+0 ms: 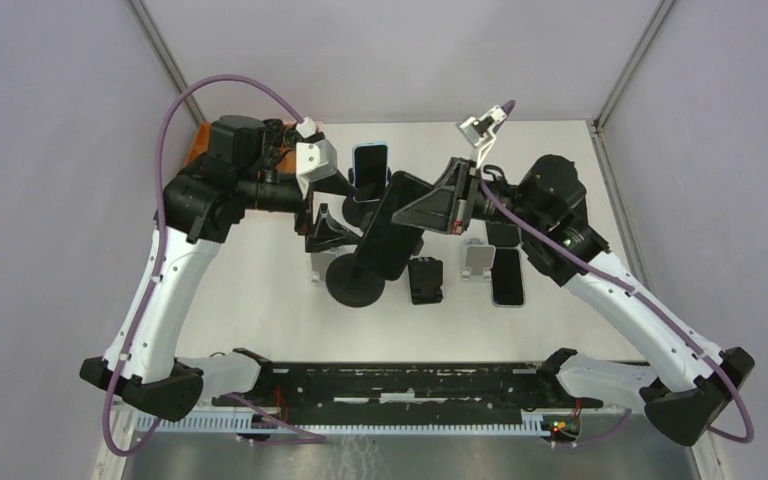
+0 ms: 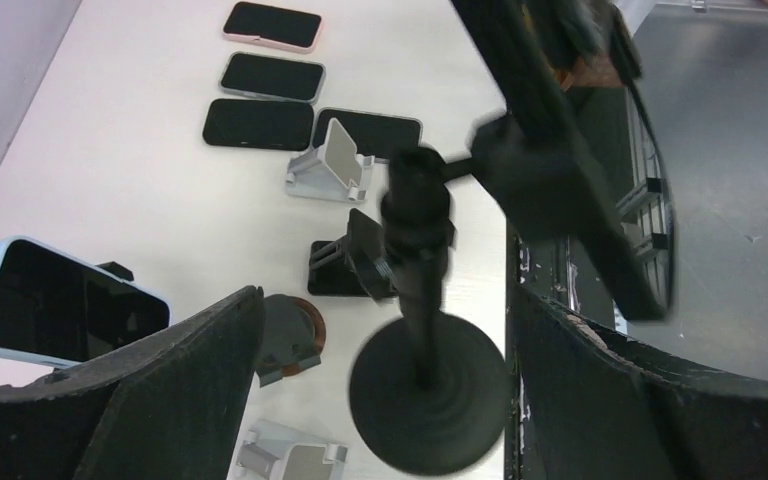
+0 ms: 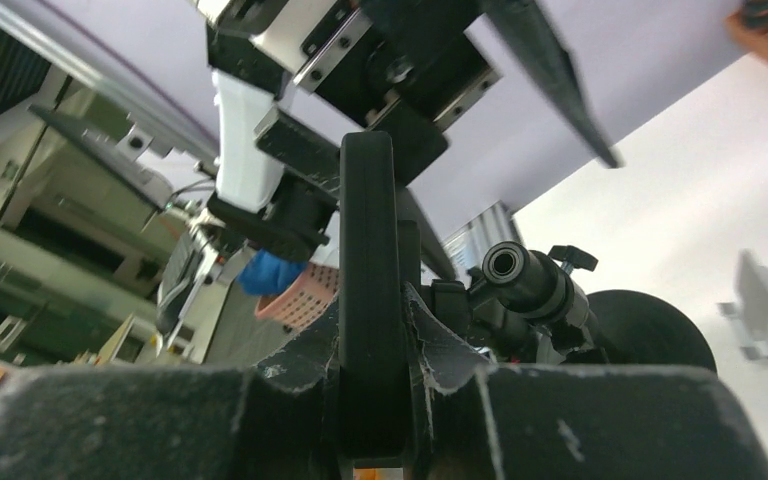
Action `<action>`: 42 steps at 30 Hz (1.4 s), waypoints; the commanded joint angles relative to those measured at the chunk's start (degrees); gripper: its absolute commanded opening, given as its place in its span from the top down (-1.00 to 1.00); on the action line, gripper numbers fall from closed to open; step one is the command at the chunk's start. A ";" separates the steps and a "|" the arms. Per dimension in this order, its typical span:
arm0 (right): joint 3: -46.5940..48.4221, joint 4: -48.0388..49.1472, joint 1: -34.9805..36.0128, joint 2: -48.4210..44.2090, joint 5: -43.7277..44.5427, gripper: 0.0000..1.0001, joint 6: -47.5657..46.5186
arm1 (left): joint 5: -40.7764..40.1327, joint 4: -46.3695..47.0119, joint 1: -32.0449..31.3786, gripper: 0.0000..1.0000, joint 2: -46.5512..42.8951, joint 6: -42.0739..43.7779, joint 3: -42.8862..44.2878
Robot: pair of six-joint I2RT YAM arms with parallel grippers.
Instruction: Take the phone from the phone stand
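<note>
A black phone [image 1: 392, 225] leans tilted at the top of the black phone stand [image 1: 357, 282], which has a round base. My right gripper [image 1: 412, 212] is shut on the phone's right edge. In the right wrist view the phone [image 3: 368, 290] stands edge-on, pinched between the pads of that gripper [image 3: 370, 345]. My left gripper [image 1: 345, 212] is open beside the stand. Its wrist view shows the stand's pole [image 2: 415, 240] and base [image 2: 430, 400] between the spread gripper [image 2: 385, 300], untouched. The stand's arm reaches the phone's back [image 2: 560, 160].
A blue-cased phone [image 1: 370, 168] sits on another stand behind. A small black stand [image 1: 425, 280], white stands [image 1: 477, 260] [image 1: 317, 265] and flat phones [image 1: 507, 276] lie around the base. Several phones [image 2: 260, 75] lie in a row. A brown round holder [image 2: 290, 335] is near.
</note>
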 commanded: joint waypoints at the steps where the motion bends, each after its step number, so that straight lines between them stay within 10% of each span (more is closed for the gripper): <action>1: 4.02 14.85 5.97 0.15 3.51 0.88 1.04 | -0.09 1.08 -1.08 -0.96 -1.41 -1.51 -1.26; 26: 7.16 21.52 14.18 5.39 7.50 0.87 -3.73 | 4.77 2.04 -1.78 -0.48 -12.55 -8.30 -14.55; 33: 5.02 25.82 14.15 6.30 6.43 0.81 -1.13 | 1.89 8.32 -1.78 0.21 -13.90 -12.01 -15.05; 38: 3.86 26.41 14.16 6.06 5.70 0.35 -1.56 | 0.59 10.77 -1.77 0.92 -13.62 -15.28 -14.97; 40: 2.50 26.13 14.08 5.46 6.38 -0.20 -2.18 | -0.16 13.07 -1.71 0.96 -13.97 -17.68 -15.14; 42: 0.98 26.74 14.13 4.91 7.11 -0.35 -2.29 | -0.04 15.57 -1.77 0.96 -14.36 -20.50 -15.73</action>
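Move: The right fingers hold the phone with its black round-based stand hanging in the air; the phone's middle is about 3 cm left and 2 back. The stand's neck lies some 6 cm left, 3 back and 10 lower from the right hand; from the open left hand, about 4 cm right, level in reach, 6 lower. From the left hand, the blue-cased phone is about 22 cm ahead, straight on and 22 lower; the empty white stand 8 ahead, 8 left, 30 lower. The left fingers close on the stand's neck and pinch it, after that hand has drawn back and down about 6 and 4 cm, still open. The right hand brings phone and stand some 6 cm left and back to meet them, swinging roughly 10-15 degrees counter-clockwise, then rises a few centimetres and at the last spreads its fingers from their grip. ##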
